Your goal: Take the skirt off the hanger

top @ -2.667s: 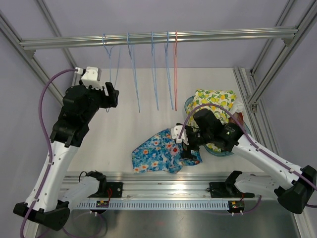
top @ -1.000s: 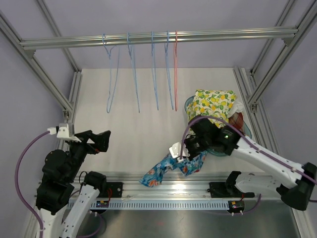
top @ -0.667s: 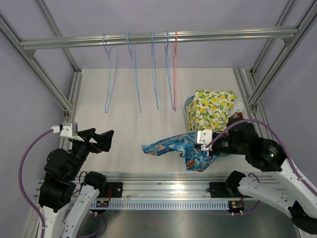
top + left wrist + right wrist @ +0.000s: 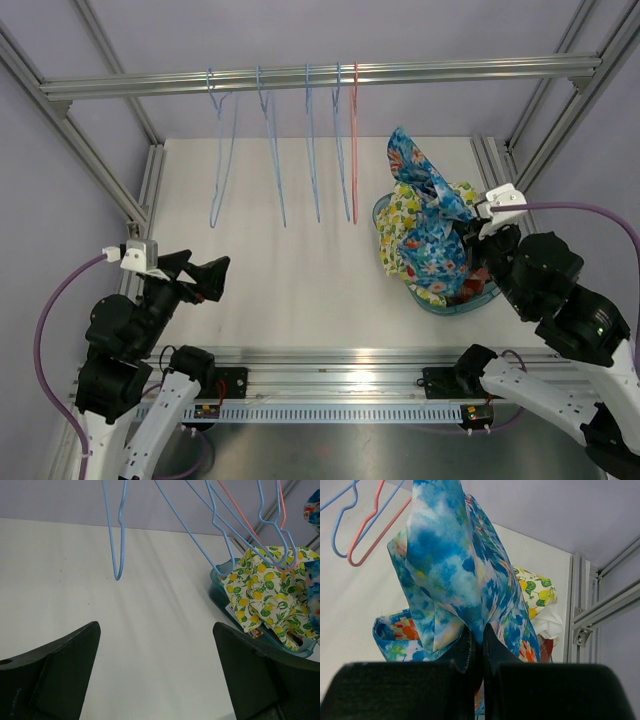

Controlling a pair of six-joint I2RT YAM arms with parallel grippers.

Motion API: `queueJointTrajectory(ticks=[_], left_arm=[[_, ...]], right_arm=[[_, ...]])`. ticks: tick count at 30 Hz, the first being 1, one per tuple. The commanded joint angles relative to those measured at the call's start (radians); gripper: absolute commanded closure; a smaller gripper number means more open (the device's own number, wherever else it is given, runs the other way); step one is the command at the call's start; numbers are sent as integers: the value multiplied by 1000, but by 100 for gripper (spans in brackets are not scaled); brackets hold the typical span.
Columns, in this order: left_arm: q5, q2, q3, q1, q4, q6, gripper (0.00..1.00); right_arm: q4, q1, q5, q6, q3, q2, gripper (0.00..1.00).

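Observation:
The skirt (image 4: 432, 222), blue with a floral print, hangs bunched over the basket at the right; it is on no hanger. My right gripper (image 4: 470, 245) is shut on a fold of the skirt (image 4: 452, 565), the fabric pinched between its fingers (image 4: 479, 636). Several blue hangers (image 4: 270, 150) and one pink hanger (image 4: 354, 140) dangle bare from the rail (image 4: 310, 77). My left gripper (image 4: 213, 276) is open over the table's near left, and nothing sits between its jaws (image 4: 156, 627).
A teal basket (image 4: 447, 306) at the right holds a yellow lemon-print cloth (image 4: 398, 215) plus white and red items. The same lemon cloth (image 4: 265, 587) shows in the left wrist view. Aluminium frame posts run along both sides and the front rail.
My right gripper has carried the skirt from low over the table's front up and to the right, over the basket. The left arm has moved away from the hangers to the table's near left.

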Motion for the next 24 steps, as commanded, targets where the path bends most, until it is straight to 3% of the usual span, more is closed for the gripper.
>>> queueJointTrajectory(ticks=[1,6,9,15,19,24], left_arm=[[26,0,36,-2,57,12,1],[35,-4,43,-3,52,5,1],[35,-7,52,-3,46,9,1],[36,-17,58,-3,40,13,1],[36,-22,50,-3,40,12,1],[35,-27,35,-3,51,-4,1]], right_arm=[[32,-8,101,148,63,77,100],[8,-36,0,229,103,183,100],[-17,-163,-141,256,102,223,100],[-89,-566,-512,256,119,367,100],[-85,-625,-581,146,38,442,100],[-16,-636,-557,88,-113,531,100]])
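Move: The blue floral skirt is already pinched in the right gripper. The teal basket it is being taken to has its middle about 14 cm ahead of the right hand, some 4 cm to its right and roughly 32 cm below. On the basket's pile, the lemon skirt lies around 18 cm ahead of that hand and 1 cm to its right, the plaid skirt 13 cm ahead and 11 cm right. From the left hand the basket is about 18 cm ahead and 47 cm right. Keep the blue skirt pinched and lower it over the teal basket with the right gripper: sink about 15 cm while reaching some 10 cm forward, forward leading at first and the drop taking over at the end. Drift slightly left, then swing back right, and tip the fingers down by some 35 degrees with a slight clockwise turn. ##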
